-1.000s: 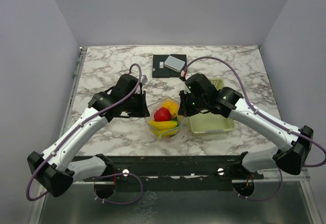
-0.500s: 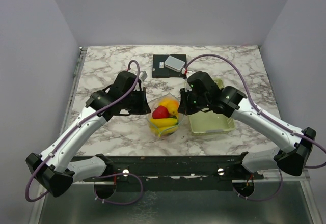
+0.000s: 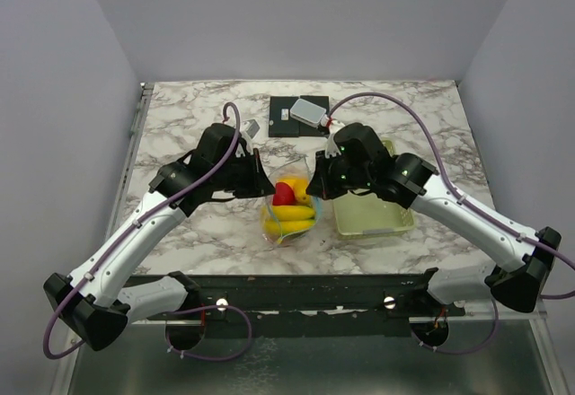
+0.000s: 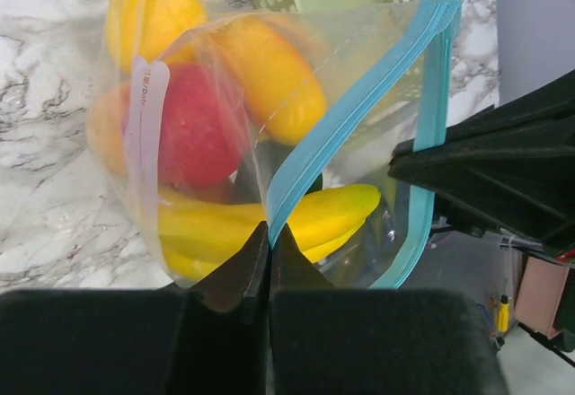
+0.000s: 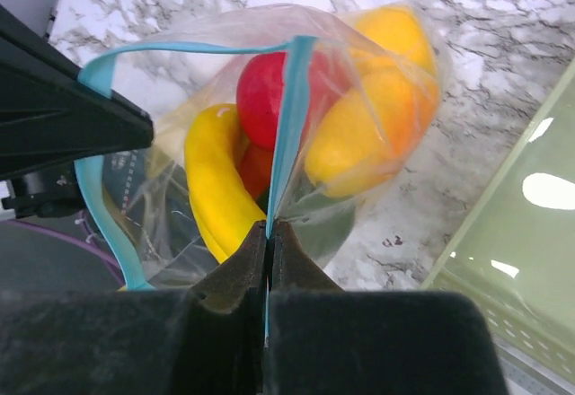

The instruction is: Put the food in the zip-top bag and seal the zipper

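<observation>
The clear zip-top bag [image 3: 289,214] hangs between my two grippers at the table's middle, its mouth up. Inside lies the food: a red apple [image 4: 193,126], a yellow banana [image 4: 269,224], oranges and lemons [image 5: 377,135]. My left gripper [image 4: 269,233] is shut on the light blue zipper [image 4: 350,117] at the bag's left end. My right gripper [image 5: 269,231] is shut on the zipper [image 5: 289,117] at the right end. The blue strip runs straight from each set of jaws, then bows out into a loop further along.
The pale yellow-green slotted basket [image 3: 373,217] sits right of the bag, under my right arm. A black pad with a small grey box [image 3: 307,110] lies at the back of the marble table [image 3: 198,112].
Both grippers have drawn closer together and lifted a little, and the bag's mouth has narrowed between them. Both stay shut on the zipper.
</observation>
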You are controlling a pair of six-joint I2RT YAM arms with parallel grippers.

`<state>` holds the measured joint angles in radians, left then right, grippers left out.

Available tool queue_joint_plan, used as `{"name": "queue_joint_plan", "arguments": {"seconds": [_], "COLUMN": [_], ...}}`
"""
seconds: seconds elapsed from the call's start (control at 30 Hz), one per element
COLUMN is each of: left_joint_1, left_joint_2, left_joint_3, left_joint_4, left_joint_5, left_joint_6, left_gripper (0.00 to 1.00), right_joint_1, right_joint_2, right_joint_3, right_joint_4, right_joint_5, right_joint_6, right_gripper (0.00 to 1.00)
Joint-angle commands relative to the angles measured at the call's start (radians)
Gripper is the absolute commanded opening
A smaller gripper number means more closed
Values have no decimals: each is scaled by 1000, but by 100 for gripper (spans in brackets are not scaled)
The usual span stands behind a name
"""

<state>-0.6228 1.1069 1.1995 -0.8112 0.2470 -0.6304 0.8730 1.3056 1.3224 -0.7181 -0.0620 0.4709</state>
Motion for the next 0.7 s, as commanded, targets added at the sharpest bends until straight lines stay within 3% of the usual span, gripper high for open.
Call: {"name": "queue_joint_plan", "arguments": {"seconds": [0.0, 0.23, 0.67], "left_joint_1": [5, 2, -17], "left_joint_2": [-17, -9, 18], "left_joint_3": [-41, -103, -148], "left_joint_4": [121, 206, 300], "left_joint_5": [83, 128, 159], "left_joint_6": [-64, -107, -147], "left_gripper": [0, 0, 0], "right_joint_1": [0, 4, 76], "right_joint_2": [24, 88, 192], "right_joint_3": [2, 11, 41], "right_joint_4": [115, 200, 249], "right_joint_5": [-105, -170, -82], "right_joint_6": [29, 87, 128], "right_gripper": [1, 1, 1]}}
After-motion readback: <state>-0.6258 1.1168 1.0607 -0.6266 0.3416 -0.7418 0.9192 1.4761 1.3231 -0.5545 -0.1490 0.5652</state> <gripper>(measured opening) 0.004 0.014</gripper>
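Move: The left hand pinches the left edge of the zip-top bag's mouth. The right edge, pinched by the right hand, is level with it, about 12 cm to the right, with nothing between. The bananas lie in the bag some 13 cm below, 5 cm right and straight under as regards forward; the red food is about 7 cm ahead, 4 cm right. From the right hand, the left edge is 12 cm left, and the green bin 11 cm ahead, 19 cm right and 16 cm lower. Both closed grippers keep their pinch on the zipper edges and draw the mouth shut, coming towards each other. The right does most of it, swinging about 6 cm left and then sinking some 3 cm; the left eases about 2.5 cm right and 2 cm down, each wrist tilting slightly, until the fingertips nearly meet above the food. ##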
